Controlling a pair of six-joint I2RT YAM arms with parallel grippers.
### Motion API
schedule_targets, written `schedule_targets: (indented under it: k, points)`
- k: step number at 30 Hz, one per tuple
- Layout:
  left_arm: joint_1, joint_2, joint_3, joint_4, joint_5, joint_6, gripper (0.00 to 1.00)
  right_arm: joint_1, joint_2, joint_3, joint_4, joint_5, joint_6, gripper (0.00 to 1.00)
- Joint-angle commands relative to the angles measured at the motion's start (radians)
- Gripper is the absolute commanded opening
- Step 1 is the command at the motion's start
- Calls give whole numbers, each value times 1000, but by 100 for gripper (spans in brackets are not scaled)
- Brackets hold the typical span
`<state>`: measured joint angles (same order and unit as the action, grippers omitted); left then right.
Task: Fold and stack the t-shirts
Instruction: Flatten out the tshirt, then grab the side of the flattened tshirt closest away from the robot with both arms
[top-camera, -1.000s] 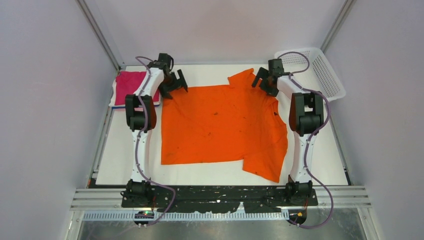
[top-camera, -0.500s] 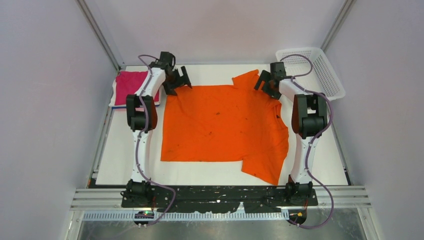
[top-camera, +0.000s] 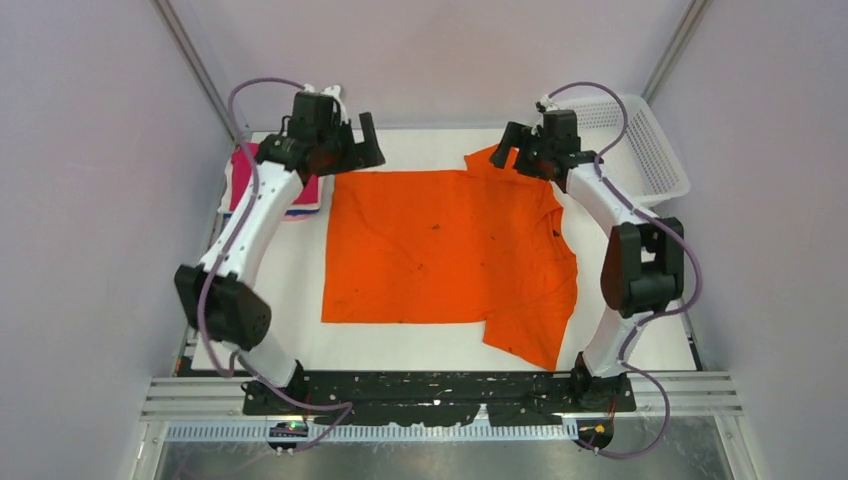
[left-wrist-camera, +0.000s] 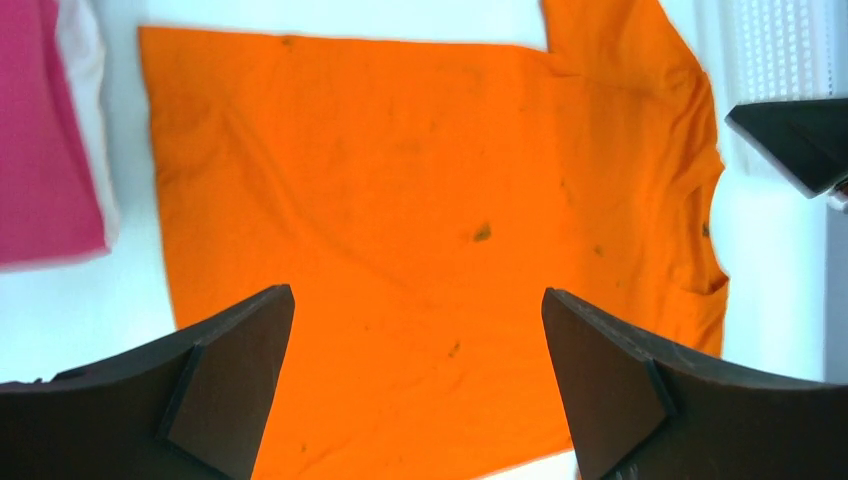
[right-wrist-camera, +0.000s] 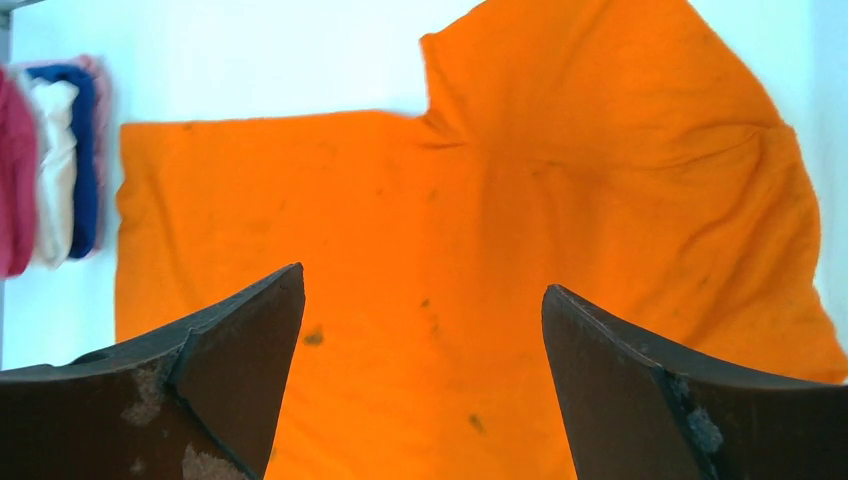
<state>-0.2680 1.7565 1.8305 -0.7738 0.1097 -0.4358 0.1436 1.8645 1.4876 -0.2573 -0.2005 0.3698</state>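
A bright orange t-shirt lies spread flat in the middle of the table, one sleeve pointing to the far right and one to the near right. My left gripper is open and empty above the shirt's far left corner. My right gripper is open and empty above the far right sleeve. The left wrist view shows the orange shirt below the open left gripper. The right wrist view shows the shirt below the open right gripper. A folded stack with a magenta-pink shirt on top sits at the far left.
The stack shows magenta, white and blue layers in the right wrist view. A white lattice basket stands at the far right corner. The left arm's elbow juts out over the table's left edge.
Both grippers have risen off the shirt's far edge and now hover open above it. The left arm's elbow has swung out to the left. The shirt lies still.
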Motion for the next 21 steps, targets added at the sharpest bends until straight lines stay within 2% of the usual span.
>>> schedule_targets:
  k: [1, 5, 10, 15, 21]
  points:
    - [-63, -304, -395, 71, -165, -18, 99, 31, -214, -190, 35, 32, -29, 95]
    - [-121, -579, -818, 104, -246, -145, 100, 30, -469, -485, 111, 128, 35, 95]
    - [-137, -831, -1127, 38, -279, -259, 100, -13, -748, -737, 132, 224, 143, 95]
    - [-136, -1039, -1345, 43, -353, -401, 100, -58, -892, -884, 132, 255, 192, 95]
    - [-135, -1099, -1419, 75, -389, -521, 96, -62, -916, -903, 107, 243, 154, 95]
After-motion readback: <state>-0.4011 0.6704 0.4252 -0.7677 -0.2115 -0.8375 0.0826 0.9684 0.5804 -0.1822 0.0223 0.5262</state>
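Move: The shirt's near left corner lies about 27 cm back and 11 cm left of the left hand, some 25 cm below; the folded stack is roughly 10 cm ahead and 30 cm left of that hand. From the right hand, the shirt's collar lies about 13 cm back and 14 cm right, some 15 cm below. The far sleeve is 11 cm ahead and 3 cm left of the right hand, the white basket 14 cm ahead and 36 cm right. Swing the open left gripper back about 28 cm and somewhat left, level at first and then dropping some 20 cm, to hover close over the shirt's near left corner; tip the fingers down and turn them counter-clockwise. Meanwhile draw the open right gripper back about 20 cm and 8 cm right towards the collar, staying high over the cloth and turning 20 degrees clockwise. ##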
